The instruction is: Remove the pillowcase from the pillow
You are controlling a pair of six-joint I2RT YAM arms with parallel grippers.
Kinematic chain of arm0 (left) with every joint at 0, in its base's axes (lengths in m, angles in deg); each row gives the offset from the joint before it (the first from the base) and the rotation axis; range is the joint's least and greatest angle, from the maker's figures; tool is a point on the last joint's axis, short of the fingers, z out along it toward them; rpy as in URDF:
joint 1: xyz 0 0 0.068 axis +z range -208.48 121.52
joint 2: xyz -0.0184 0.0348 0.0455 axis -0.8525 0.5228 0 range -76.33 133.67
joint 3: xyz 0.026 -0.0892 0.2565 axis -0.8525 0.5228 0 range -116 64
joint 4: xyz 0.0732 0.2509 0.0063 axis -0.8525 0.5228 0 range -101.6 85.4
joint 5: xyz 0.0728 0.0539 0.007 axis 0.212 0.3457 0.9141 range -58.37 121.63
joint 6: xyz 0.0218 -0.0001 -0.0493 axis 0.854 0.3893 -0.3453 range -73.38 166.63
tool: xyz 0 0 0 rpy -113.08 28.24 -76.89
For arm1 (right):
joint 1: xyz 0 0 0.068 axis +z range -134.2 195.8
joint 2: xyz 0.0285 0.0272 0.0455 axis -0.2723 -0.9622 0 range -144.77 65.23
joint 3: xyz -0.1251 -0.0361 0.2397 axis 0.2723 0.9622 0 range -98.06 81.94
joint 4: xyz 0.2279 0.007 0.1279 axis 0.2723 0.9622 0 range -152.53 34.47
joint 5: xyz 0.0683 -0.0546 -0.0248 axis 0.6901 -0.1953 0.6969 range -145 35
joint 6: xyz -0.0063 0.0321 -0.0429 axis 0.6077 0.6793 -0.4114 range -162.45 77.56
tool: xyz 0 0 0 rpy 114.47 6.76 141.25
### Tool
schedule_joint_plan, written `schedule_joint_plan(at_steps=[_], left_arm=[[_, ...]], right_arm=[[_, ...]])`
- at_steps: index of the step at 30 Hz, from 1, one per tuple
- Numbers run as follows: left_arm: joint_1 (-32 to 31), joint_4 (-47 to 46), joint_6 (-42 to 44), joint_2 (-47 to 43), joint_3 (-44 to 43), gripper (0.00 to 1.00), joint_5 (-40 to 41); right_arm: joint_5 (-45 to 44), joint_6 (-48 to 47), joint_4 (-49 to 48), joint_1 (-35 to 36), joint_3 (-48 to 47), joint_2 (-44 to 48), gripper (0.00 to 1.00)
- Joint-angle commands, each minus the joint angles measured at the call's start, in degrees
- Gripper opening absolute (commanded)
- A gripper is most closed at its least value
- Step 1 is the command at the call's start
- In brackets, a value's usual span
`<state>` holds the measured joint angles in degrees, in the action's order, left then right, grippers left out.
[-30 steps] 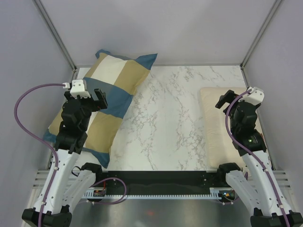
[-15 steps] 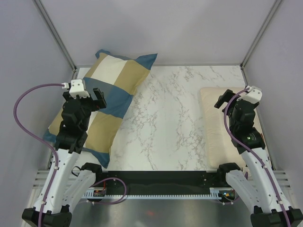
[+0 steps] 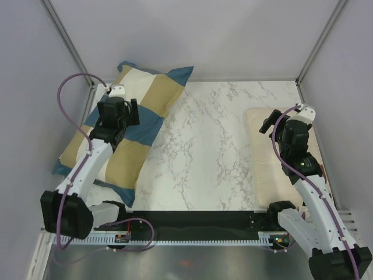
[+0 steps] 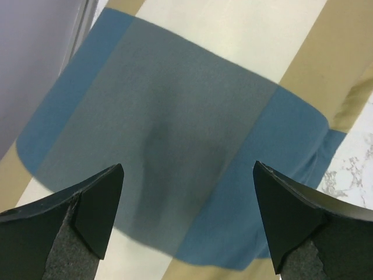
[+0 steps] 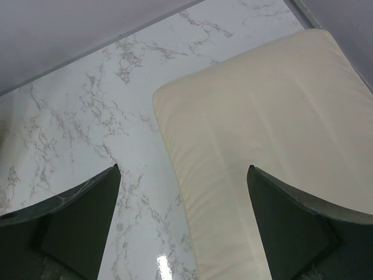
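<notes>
The pillowcase (image 3: 148,93), in blocks of steel blue, tan and cream, lies full and plump along the table's left side, its far corner leaning on the back wall. The pillow is hidden inside it. My left gripper (image 3: 120,116) hovers open just above its blue middle band; the left wrist view shows the pillowcase (image 4: 175,111) between the wide-apart fingers of the left gripper (image 4: 187,170), with nothing held. My right gripper (image 3: 269,122) stands open over the right side, empty, and in its own view the right gripper (image 5: 182,169) straddles a cushion's edge.
A flat plain cream cushion (image 3: 263,160) lies at the right edge, seen as the cushion (image 5: 268,134) in the right wrist view. The white marble table top (image 3: 204,146) spans the middle. Grey walls and metal posts (image 3: 70,44) close in the back and sides.
My left arm has swung farther out, lowering its open gripper over the pillowcase's middle. The right gripper has shifted slightly left.
</notes>
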<state>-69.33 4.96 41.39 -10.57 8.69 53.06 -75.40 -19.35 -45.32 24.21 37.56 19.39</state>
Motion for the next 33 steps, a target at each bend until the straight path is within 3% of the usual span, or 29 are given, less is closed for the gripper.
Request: schedule_joint_plan(at_steps=[1,6,8,9,10,12,13,16,20,30,33], left_arm=[[0.04,1.46,1.37,6.64,-6.82,1.0,2.65],[-0.05,2.86,2.95,19.11,-9.99,0.99,5.11],[0.04,4.18,3.3,22.12,-10.52,0.93,4.94],[0.04,4.62,3.39,23.18,-10.87,0.86,4.76],[-0.05,4.89,3.56,24.84,-11.22,0.69,4.5],[-0.05,5.15,4.09,25.56,-11.22,0.46,2.49],[-0.05,5.07,4.18,25.82,-11.05,0.27,1.43],[-1.27,5.07,5.15,25.91,-10.96,0.02,-2.78],[-5.31,5.06,10.05,24.78,-10.44,0.02,-7.71],[-17.97,5.76,19.03,16.78,-6.57,0.02,-32.39],[-21.13,7.87,20.61,15.11,-6.04,0.02,-34.69]], right_arm=[[2.21,1.25,-1.83,-0.05,-0.62,-0.47,0.98],[4.4,1.52,-2.01,-0.05,-0.53,-1.7,0.98],[4.93,1.43,-1.92,-0.05,-0.53,-1.88,0.98],[5.28,1.6,-2.01,0.03,-0.44,-1.97,0.98],[5.37,1.95,-2.09,0.03,-0.44,-1.97,0.98],[6.16,2.13,-2.18,-0.05,-0.36,-2.23,0.98],[6.51,2.31,-2.36,-0.05,-0.27,-2.32,0.98],[7.74,2.66,-2.71,0.03,-0.09,-2.93,0.98],[11.34,2.05,-3.76,-0.05,0.26,-4.34,0.98],[20.32,3.01,-7.8,0.03,1.75,-10.67,0.98],[23.47,3.8,-10.26,0.03,2.37,-11.19,0.98]])
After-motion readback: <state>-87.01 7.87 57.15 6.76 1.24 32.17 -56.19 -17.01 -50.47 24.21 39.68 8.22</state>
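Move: Just ahead of the left hand, about 6 cm forward and 8 cm below, is the top of the pillowcase's middle blue band. Its far right blue corner lies some 21 cm ahead and 24 cm to the right, its far left corner about 25 cm straight ahead. From the right hand the band is roughly 65 cm left, 10 cm ahead and 10 cm lower; the bare cream pillow's middle sits 9 cm back, 2 cm right and 17 cm below. Dipping forward and down onto the blue band, the left hand tips its fingers lower, closes them to pinch the cloth, then drags it about 18 cm to the right, swinging back towards the robot as the wrist turns some 45 degrees clockwise. The right hand, open and empty, eases left and down about 6 cm each, turning left towards the case. ##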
